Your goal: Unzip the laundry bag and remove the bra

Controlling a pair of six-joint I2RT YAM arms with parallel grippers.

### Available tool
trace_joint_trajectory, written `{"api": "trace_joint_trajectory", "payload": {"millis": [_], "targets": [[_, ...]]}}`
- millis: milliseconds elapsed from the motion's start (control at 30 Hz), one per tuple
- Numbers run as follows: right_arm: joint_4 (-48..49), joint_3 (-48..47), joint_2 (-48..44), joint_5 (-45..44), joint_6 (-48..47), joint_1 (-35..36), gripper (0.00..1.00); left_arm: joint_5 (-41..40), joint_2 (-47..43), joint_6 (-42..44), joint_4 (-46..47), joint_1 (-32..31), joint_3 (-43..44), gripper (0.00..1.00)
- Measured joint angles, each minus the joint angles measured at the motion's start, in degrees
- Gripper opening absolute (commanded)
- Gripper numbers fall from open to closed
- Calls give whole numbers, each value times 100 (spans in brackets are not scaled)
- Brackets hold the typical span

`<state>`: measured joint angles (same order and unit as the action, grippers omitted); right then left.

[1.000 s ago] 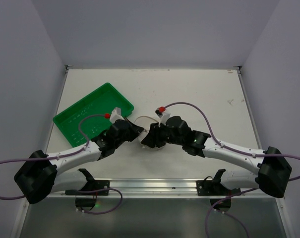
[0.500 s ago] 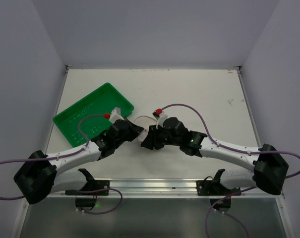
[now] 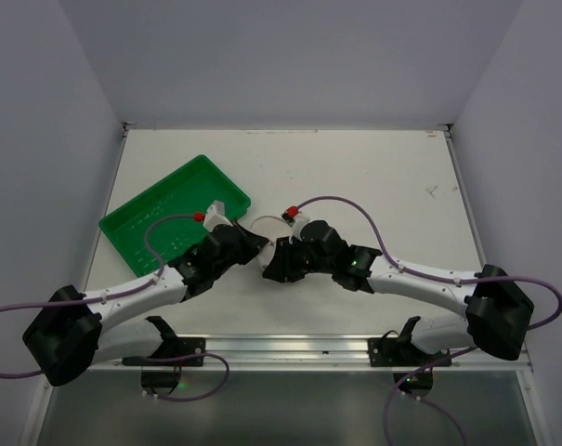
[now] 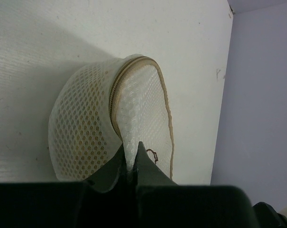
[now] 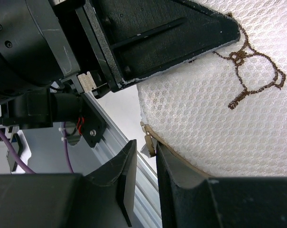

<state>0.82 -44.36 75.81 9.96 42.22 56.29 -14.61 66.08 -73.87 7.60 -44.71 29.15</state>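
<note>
The laundry bag [image 4: 84, 126], a round off-white mesh case with a tan rim zip, stands tipped up on the table; only its top [image 3: 267, 226] shows between the arms from above. My left gripper [image 4: 132, 159] is shut on a pinch of the bag's mesh face, beside the dark bra drawing [image 5: 250, 73]. My right gripper [image 5: 145, 145] is at the bag's lower rim, jaws a narrow gap apart. The small zip pull [image 5: 148, 141] hangs between them, against the right finger, clear of the left one. The bra is hidden.
A green rectangular tray [image 3: 169, 218] lies at the left, just behind the left arm. The aluminium rail [image 3: 281, 346] runs along the table's near edge, well in front of the right gripper. Both wrists crowd together at the table's middle.
The right arm has shifted left toward the bag and its jaws have narrowed around the zip pull. The left gripper keeps its pinch on the mesh and has not moved.
</note>
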Motion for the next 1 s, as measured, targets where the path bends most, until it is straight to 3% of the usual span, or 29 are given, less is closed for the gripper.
{"api": "trace_joint_trajectory", "payload": {"millis": [100,233,267,433,633,900,1000], "targets": [[0,-2,0,-20,-13,2,22,0,-17,0,2,-7,-4,0],[-13,-4,-2,-81,-50,2,1,-2,-83,0,4,-7,-66,0],[-24,-11,-2,-105,-85,9,0,-4,-103,0,2,-7,-83,0],[-186,20,-245,-275,-310,44,0,-9,-201,127,-46,-22,-92,0],[-761,621,-1633,-695,-785,-85,0,162,-570,560,-308,168,-92,0],[-1362,1012,-2500,-664,-975,-994,0,1600,-695,1526,-173,765,-205,1],[-1416,1012,-2457,-415,-1106,-1032,0,2022,-236,2225,-256,885,107,11]]}}
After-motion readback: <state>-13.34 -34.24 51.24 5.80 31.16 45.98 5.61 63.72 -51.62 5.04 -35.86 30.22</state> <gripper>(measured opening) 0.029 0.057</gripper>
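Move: The zipper pull sits right between the right hand's parted fingertips, about 1 cm to their left. The laundry bag's middle is some 6 cm ahead of that hand, 2 cm to its right and 5 cm below. The green basket's middle lies about 16 cm ahead and 23 cm left. From the left hand, which already pinches the mesh lid, the pull is roughly 8 cm back, sideways level, 2 cm lower. The right fingers shut on the zipper pull and then draw it to the right, roughly 11 cm along the near side of the bag's rim, rising a little at first and swinging the wrist slightly clockwise. Against this the left hand keeps its pinch on the mesh lid, gives about 2 cm to the left and partly comes back, and turns some 20 degrees clockwise. ##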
